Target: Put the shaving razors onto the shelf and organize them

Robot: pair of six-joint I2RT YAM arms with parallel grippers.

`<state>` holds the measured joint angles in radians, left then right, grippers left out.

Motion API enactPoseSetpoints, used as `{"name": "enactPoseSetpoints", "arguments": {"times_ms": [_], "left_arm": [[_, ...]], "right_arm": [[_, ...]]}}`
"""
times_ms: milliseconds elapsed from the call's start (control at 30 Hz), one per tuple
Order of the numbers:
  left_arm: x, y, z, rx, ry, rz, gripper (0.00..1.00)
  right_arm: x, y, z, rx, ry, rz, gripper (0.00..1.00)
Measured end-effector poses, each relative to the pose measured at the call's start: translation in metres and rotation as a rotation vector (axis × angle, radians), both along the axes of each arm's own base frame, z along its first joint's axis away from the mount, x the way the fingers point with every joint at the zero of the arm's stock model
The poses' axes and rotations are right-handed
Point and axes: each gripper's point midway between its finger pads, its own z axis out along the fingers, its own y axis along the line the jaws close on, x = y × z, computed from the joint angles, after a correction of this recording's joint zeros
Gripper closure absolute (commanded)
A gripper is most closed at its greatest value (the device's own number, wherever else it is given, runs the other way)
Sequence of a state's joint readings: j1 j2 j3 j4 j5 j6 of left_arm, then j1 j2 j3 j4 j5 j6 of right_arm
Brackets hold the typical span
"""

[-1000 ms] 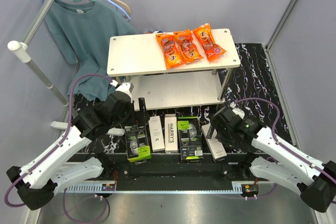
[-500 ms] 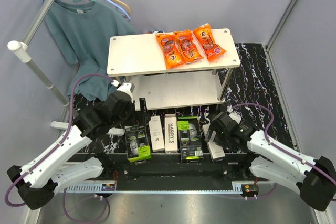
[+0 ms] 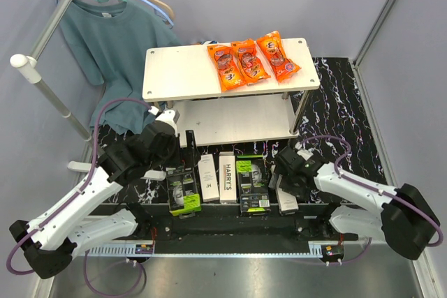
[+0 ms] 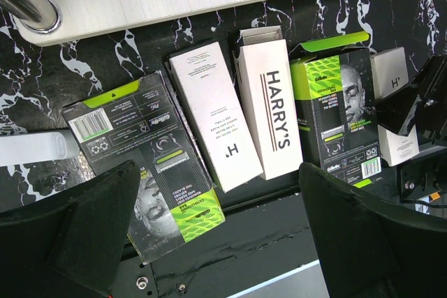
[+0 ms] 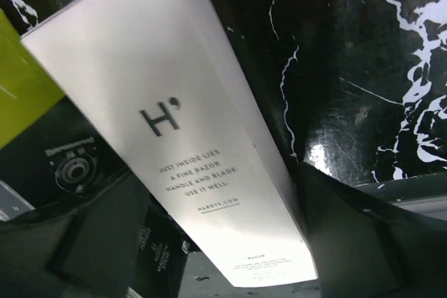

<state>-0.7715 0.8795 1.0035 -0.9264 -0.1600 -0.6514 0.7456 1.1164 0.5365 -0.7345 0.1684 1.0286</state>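
Five shaving razors lie in a row on the black marbled mat in front of the shelf (image 3: 181, 71): a black and green box (image 3: 183, 191), a slim white box (image 3: 207, 177), the "HARRY'S" box (image 3: 227, 176), a second black and green box (image 3: 252, 184) and a white "H" box (image 3: 286, 199). My right gripper (image 3: 283, 176) is low over that last box. In the right wrist view the white "H" box (image 5: 202, 144) lies between the fingers of my right gripper (image 5: 220, 179), which is open. My left gripper (image 4: 218, 169) hangs open above the left boxes and holds nothing.
Three orange snack packets (image 3: 251, 61) lie on the right half of the shelf's top board. The lower board (image 3: 237, 120) carries nothing. A teal T-shirt (image 3: 112, 47) hangs on a hanger from a slanted rail (image 3: 42, 82) at the back left. Grey walls close in both sides.
My right arm has come down, so its fingers now straddle the rightmost white box. The left arm and the other boxes have not moved.
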Motion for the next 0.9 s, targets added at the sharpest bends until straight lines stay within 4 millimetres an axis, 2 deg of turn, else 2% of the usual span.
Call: {"name": "enactPoseSetpoints", "arguments": {"times_ms": [33, 67, 100, 633, 767, 900], "left_arm": [[0.000, 0.000, 0.000, 0.000, 0.000, 0.000, 0.01], [0.000, 0.000, 0.000, 0.000, 0.000, 0.000, 0.01], [0.000, 0.000, 0.000, -0.001, -0.001, 0.000, 0.01], [-0.002, 0.001, -0.006, 0.008, 0.012, -0.002, 0.01], [-0.003, -0.002, -0.005, -0.003, 0.017, -0.013, 0.01], [-0.004, -0.010, -0.001, -0.040, 0.016, -0.040, 0.01]], "right_arm": [[0.001, 0.001, 0.000, -0.005, 0.002, 0.005, 0.25], [0.003, 0.001, -0.001, -0.011, 0.004, 0.006, 0.36], [0.004, 0.002, -0.001, -0.016, 0.006, 0.010, 0.39], [0.009, 0.006, 0.013, 0.026, -0.047, 0.015, 0.48], [0.010, 0.004, 0.031, 0.056, -0.092, 0.005, 0.49], [0.017, 0.007, 0.065, 0.105, -0.165, -0.004, 0.49]]}}
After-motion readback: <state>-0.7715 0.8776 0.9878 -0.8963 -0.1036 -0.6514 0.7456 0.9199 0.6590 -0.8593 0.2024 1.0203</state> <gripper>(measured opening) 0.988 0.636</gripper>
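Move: Just ahead of the right hand lies the middle of the white Harry's box it is about to grip, about 2 cm forward and 1 cm left, level with the open fingers. The black-and-green Gillette box stands some 9 cm to the left of it and 1 cm farther out; the upright HARRY'S box is about 18 cm left and 5 cm ahead of the hand. From the left hand, the white box lies some 26 cm right, 4 cm back and 19 cm below. Closing around the long sides of the white Harry's box, the right fingers narrow by about a third and pinch it slightly towards its near end. The hand eases barely forward, pauses, then rises, slowly at first and quicker at the end, about 6.5 cm straight up off the table, the fingertips tilting forward some 10 degrees. ##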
